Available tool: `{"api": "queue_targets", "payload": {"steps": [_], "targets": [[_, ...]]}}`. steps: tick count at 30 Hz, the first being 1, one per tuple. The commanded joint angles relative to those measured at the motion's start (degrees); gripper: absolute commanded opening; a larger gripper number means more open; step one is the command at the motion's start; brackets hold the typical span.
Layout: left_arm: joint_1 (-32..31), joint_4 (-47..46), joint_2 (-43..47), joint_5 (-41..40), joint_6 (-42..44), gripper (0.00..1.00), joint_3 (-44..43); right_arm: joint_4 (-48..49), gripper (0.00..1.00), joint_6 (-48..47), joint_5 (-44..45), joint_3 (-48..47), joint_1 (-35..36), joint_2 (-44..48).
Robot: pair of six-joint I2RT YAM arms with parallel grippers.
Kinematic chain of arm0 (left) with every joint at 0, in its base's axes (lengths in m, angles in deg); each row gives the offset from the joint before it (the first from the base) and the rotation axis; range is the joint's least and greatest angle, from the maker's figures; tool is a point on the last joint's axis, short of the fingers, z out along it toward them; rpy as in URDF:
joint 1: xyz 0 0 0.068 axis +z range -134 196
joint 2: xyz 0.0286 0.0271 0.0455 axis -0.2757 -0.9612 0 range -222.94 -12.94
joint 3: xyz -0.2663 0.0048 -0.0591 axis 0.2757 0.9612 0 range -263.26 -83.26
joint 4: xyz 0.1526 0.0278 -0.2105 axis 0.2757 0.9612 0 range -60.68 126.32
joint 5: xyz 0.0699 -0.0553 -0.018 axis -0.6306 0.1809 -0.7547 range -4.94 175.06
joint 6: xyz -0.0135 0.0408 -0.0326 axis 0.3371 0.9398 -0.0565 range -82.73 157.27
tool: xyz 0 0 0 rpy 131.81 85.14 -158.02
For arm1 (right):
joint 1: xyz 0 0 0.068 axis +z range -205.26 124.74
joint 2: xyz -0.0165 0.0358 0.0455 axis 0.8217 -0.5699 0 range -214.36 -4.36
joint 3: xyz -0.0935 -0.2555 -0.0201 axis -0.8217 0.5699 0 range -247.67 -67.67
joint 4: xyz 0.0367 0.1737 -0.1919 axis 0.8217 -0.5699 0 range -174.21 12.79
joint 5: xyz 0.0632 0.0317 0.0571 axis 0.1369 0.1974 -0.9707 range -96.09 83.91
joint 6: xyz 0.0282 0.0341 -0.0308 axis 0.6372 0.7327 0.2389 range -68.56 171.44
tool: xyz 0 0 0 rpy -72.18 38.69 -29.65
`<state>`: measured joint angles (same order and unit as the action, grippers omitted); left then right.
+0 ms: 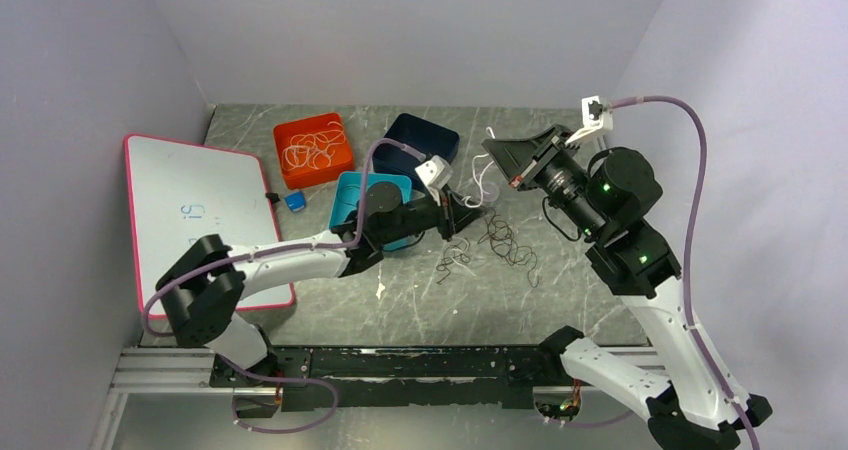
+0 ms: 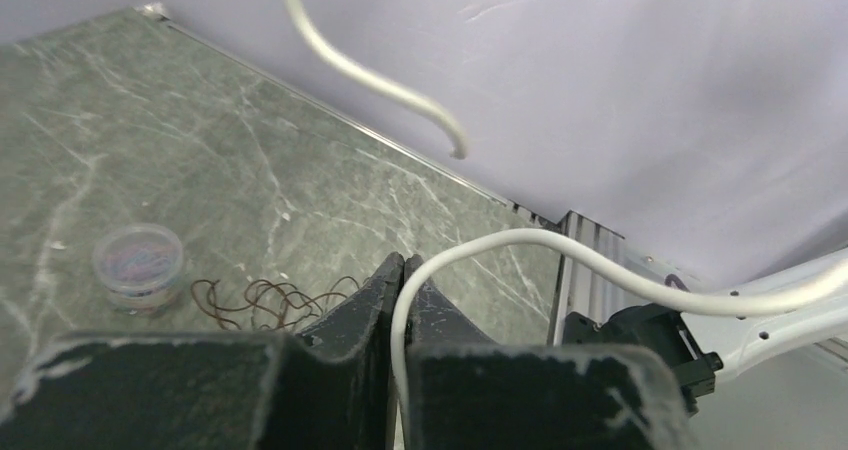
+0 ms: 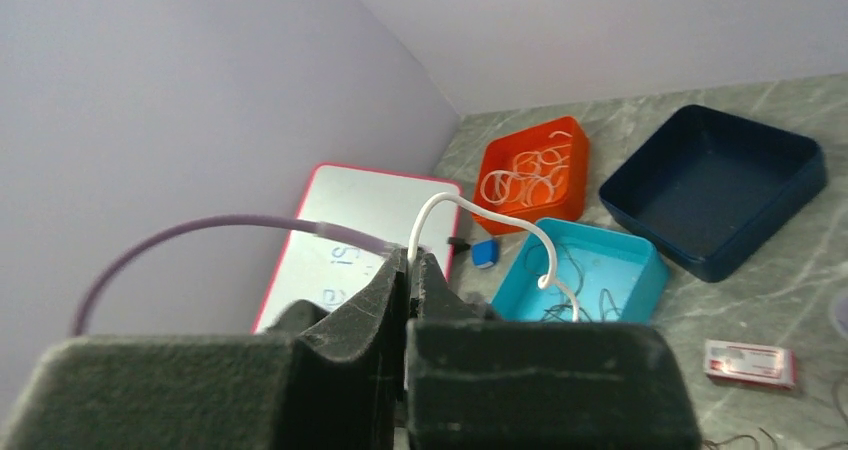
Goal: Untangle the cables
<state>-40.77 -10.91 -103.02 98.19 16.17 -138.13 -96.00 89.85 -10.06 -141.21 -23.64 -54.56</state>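
Note:
A white cable (image 1: 487, 184) hangs in the air between my two grippers, above the middle of the table. My left gripper (image 2: 404, 266) is shut on it, and the cable (image 2: 600, 266) arcs away to the right from the jaws. A free white end (image 2: 372, 76) curls above. My right gripper (image 3: 410, 258) is also shut on the white cable (image 3: 482, 210), which loops down toward the teal bin (image 3: 640, 266). Thin black cables (image 1: 507, 240) lie in loose tangles on the table below, seen brownish (image 2: 268, 300) in the left wrist view.
An orange bin (image 1: 338, 130) holds whitish loops and a dark blue bin (image 1: 425, 135) stands beside it. A pink-edged whiteboard (image 1: 190, 210) lies at the left. A clear round tub (image 2: 138, 264) and a small red-and-white packet (image 3: 750, 362) sit on the table.

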Motion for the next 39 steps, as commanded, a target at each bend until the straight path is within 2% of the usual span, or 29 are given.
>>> {"api": "queue_targets", "payload": {"steps": [1,3,10,18,29,39], "targets": [[-0.28,5.47,6.95,-4.35,3.97,0.07,0.45,-4.23,0.00,-3.01,4.47,0.97,0.29,2.00],[-0.22,9.76,10.28,-6.82,6.08,0.07,-0.33,-5.39,0.01,-3.81,5.30,2.78,0.29,3.14],[0.98,24.90,18.18,-12.29,13.14,0.07,-8.60,-5.27,0.17,-4.40,5.44,9.82,0.29,6.44],[8.15,34.33,20.98,-10.80,12.39,0.07,-16.98,-1.83,0.29,-4.64,2.75,14.24,0.29,6.02],[23.22,47.95,16.49,-7.69,13.42,0.07,-30.37,2.80,0.43,-6.42,-3.88,18.86,0.33,4.64],[34.98,56.20,9.07,-5.18,15.12,0.07,-41.01,4.41,0.46,-7.62,-5.68,20.97,0.29,4.70]]}}
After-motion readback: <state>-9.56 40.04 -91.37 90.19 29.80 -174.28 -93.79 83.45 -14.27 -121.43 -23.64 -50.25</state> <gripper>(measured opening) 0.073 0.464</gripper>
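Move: The orange box, where my left hand is taking the white cable, lies about 26 cm ahead, 38 cm left and 24 cm below it. The teal box is some 11 cm ahead and 23 cm left of that hand, the dark blue box 25 cm ahead and 12 cm left. From my right hand, the small brown cable is nearly straight below, about 45 cm down and 3 cm back, and the larger brown tangle is 13 cm to the right. Keeping my left fingers shut on the white cable, I lift it about 18 cm while swinging left, then reach forward too, towards the orange box, covering some 24 cm left and 16 cm forward and turning the hand about 40 degrees counter-clockwise. My right hand opens about halfway, lets go of its part of the cable and sinks about 13 cm. ##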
